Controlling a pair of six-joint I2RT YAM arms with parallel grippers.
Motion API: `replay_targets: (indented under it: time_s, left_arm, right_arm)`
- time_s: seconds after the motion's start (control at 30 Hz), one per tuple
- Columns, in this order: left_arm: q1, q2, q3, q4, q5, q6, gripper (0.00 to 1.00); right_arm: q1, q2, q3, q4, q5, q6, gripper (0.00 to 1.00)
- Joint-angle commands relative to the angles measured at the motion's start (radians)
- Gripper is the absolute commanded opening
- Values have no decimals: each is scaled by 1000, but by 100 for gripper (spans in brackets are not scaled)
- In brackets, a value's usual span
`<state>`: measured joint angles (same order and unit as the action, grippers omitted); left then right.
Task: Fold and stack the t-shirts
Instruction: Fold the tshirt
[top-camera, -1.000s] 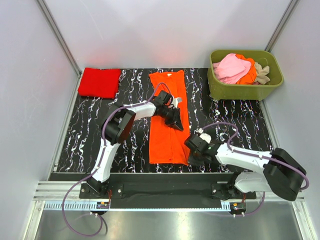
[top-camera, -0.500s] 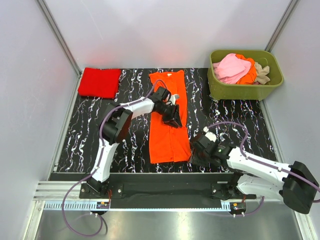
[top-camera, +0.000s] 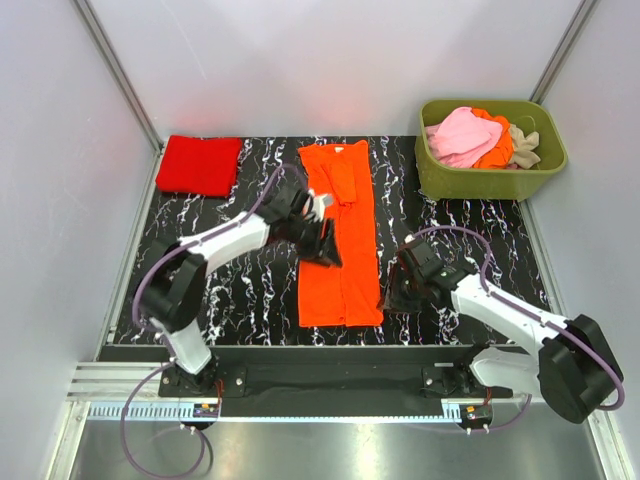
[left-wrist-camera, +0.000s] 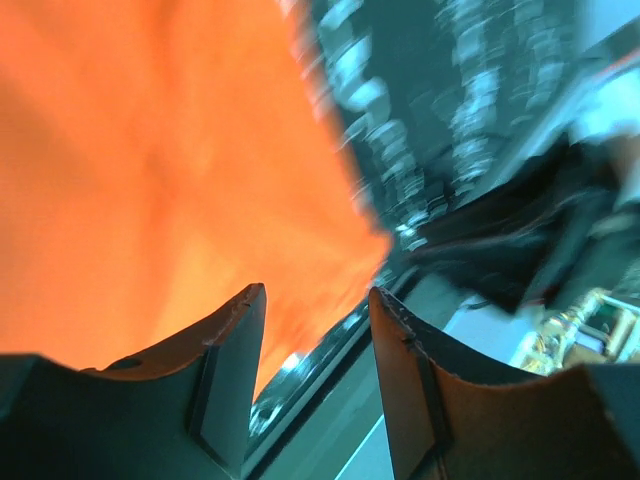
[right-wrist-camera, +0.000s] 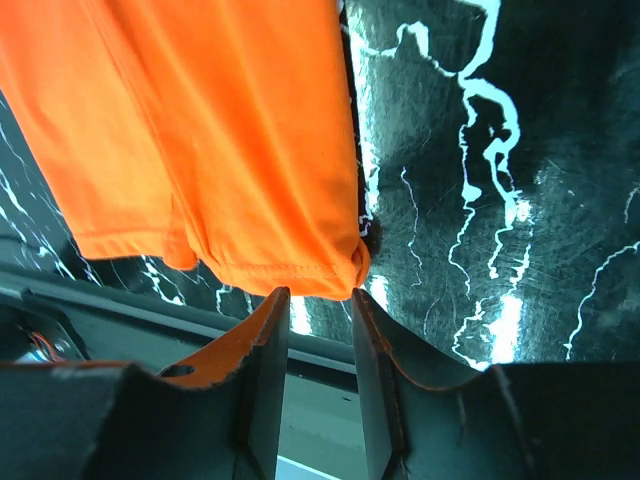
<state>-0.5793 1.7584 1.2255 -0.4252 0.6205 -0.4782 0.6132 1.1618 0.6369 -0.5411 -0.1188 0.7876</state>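
A bright orange t-shirt lies as a long folded strip in the middle of the black marbled table. My left gripper is over the strip's left edge, open, with nothing between its fingers; in the left wrist view the left gripper has the orange cloth beyond it. My right gripper is open beside the strip's near right corner. In the right wrist view the right gripper sits just short of the orange hem corner. A folded red t-shirt lies at the far left.
An olive-green tub at the far right holds pink, orange and beige t-shirts. White walls with metal posts close in the table. A metal rail carrying both arm bases runs along the near edge.
Both grippers have opened and let go of the orange t-shirt. The left gripper has shifted left to the strip's left edge. The right gripper has backed off to the right of the near corner.
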Motion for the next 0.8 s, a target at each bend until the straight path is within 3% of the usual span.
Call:
replay_targets:
  time_s: [0.0, 0.27, 0.4, 0.77]
  left_arm:
    - [24, -141, -153, -26, -163, 6, 51]
    - [29, -361, -490, 25, -364, -101, 52]
    - [24, -370, -572, 118, -292, -155, 51]
    - [-53, -335, -661, 166, -284, -201, 49]
  right_arm:
    - [-6, -10, -20, 38, -76, -59, 38]
    - [-6, 28, -66, 105, -88, -47, 41]
    - [-6, 81, -78, 141, -114, -47, 41]
    - [-6, 76, -146, 227, -134, 7, 38]
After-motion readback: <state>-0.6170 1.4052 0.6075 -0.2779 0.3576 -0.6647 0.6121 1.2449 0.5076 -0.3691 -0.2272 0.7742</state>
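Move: The orange t-shirt's near-left corner lies about 13 cm behind the left hand, 7 cm to its left and 10 cm below. From that hand, the near-right corner lies some 13 cm back and 11 cm right, and the front table edge about 18 cm straight back. From the right hand, the near-right corner is only some 3 cm back, 1 cm left and 4 cm below; the green basket stands about 35 cm ahead and 23 cm right. Sweep the left gripper left, back and down off the middle of the t-shirt to its near-left corner, about 10 cm each way, easing a couple of centimetres back right at the end. Turn it some 15 degrees counter-clockwise and tip the fingers steeper. Meanwhile lower the right gripper about 4 cm and draw it back 2 cm so its fingers come around the near-right corner; keep both grippers half open. ##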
